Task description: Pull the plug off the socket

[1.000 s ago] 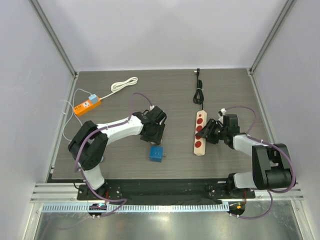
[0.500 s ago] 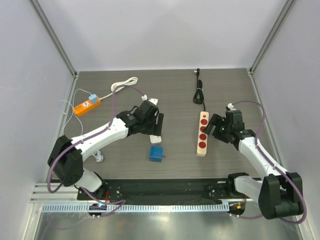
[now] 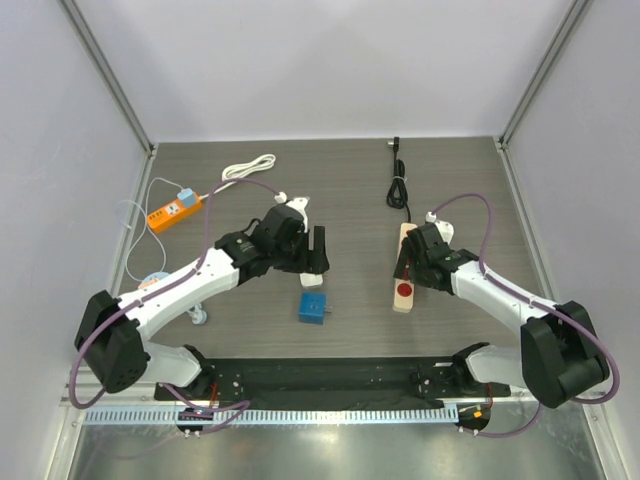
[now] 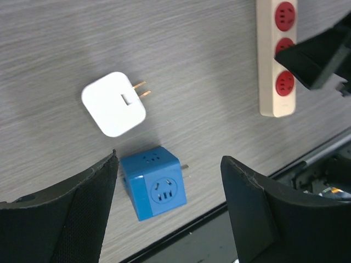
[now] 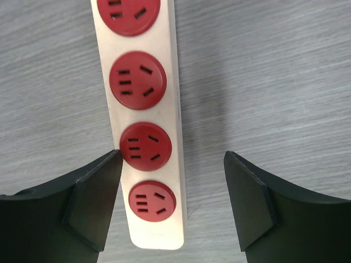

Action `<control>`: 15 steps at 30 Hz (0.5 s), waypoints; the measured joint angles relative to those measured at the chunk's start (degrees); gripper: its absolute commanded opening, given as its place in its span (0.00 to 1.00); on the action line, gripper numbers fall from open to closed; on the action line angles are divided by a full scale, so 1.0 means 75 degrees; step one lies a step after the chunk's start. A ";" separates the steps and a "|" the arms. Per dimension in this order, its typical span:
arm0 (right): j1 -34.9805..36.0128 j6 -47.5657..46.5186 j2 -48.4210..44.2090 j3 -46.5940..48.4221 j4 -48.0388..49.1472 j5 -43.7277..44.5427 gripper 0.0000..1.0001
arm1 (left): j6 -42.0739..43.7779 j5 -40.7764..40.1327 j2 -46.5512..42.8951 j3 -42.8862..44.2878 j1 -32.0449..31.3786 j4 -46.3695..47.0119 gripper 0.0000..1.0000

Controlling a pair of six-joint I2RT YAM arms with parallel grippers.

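Note:
A white plug (image 4: 113, 104) with two bare prongs lies flat on the table, free of any socket; it also shows in the top view (image 3: 311, 280). A blue cube socket (image 4: 153, 182) lies just beside it, apart from it (image 3: 312, 308). My left gripper (image 4: 170, 211) is open and empty above them, the cube between its fingers in view (image 3: 317, 250). A cream power strip (image 5: 145, 109) with several red sockets, all empty, lies under my right gripper (image 5: 173, 192), which is open; its left finger overlaps the strip's left edge (image 3: 408, 262).
An orange power strip (image 3: 175, 210) with a thin cord and a coiled white cable (image 3: 250, 167) lie at the back left. The cream strip's black cord (image 3: 399, 185) runs to the back. A black rail (image 3: 330, 372) borders the table's near edge.
My left gripper has drawn back from the table, uncovering the white plug beside the blue cube. My right gripper has opened wider over the cream strip.

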 measured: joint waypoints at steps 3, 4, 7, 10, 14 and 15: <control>0.0003 0.0000 0.0050 0.0000 0.0221 0.0140 0.77 | -0.0114 0.0221 -0.0335 -0.0323 0.0000 0.0172 0.77; 0.0003 0.0000 0.0085 0.0000 0.0321 0.0169 0.77 | -0.0154 0.0280 -0.0414 -0.0405 0.0000 0.0224 0.77; 0.0009 0.0000 0.0315 0.0012 0.0612 0.0198 0.75 | -0.0204 0.0440 -0.0516 -0.0583 0.0000 0.0379 0.77; 0.0023 0.0006 0.0516 0.0076 0.0868 0.0195 0.73 | -0.0233 0.0638 -0.0519 -0.0755 0.0000 0.0580 0.77; 0.0035 0.0023 0.0982 0.0274 0.1067 0.0146 0.41 | -0.0364 0.0941 -0.0685 -0.1096 0.0000 0.0839 0.77; 0.0058 -0.0009 0.1067 0.0361 0.1000 0.0201 0.36 | -0.0382 0.1017 -0.0775 -0.1195 0.0000 0.0895 0.77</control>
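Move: The middle of the four-socket strip lies about 3 cm ahead of the right hand, 2 cm to its left and 2 cm below it. The black cable bundle is some 20 cm ahead and 3 cm left of the right hand. From the raised left hand, the strip's middle is about 18 cm right, 3 cm ahead and 12 cm down, while the white plug lies about 12 cm below, roughly level fore and aft and 1 cm left. The blue plug is 5 cm back and 1 cm left, some 11 cm down. The right hand slides forward along the socket strip about 3 cm and a little to its left, sinking slightly near the end, then narrows its wide-open fingers until the pads meet the strip's two long sides between the middle red sockets, the squeeze just building. Meanwhile the empty left hand, fingers staying wide open, draws back about 3 cm high above the table, from over the white plug towards the blue plug, its wrist rolling gently by some 10 degrees. ##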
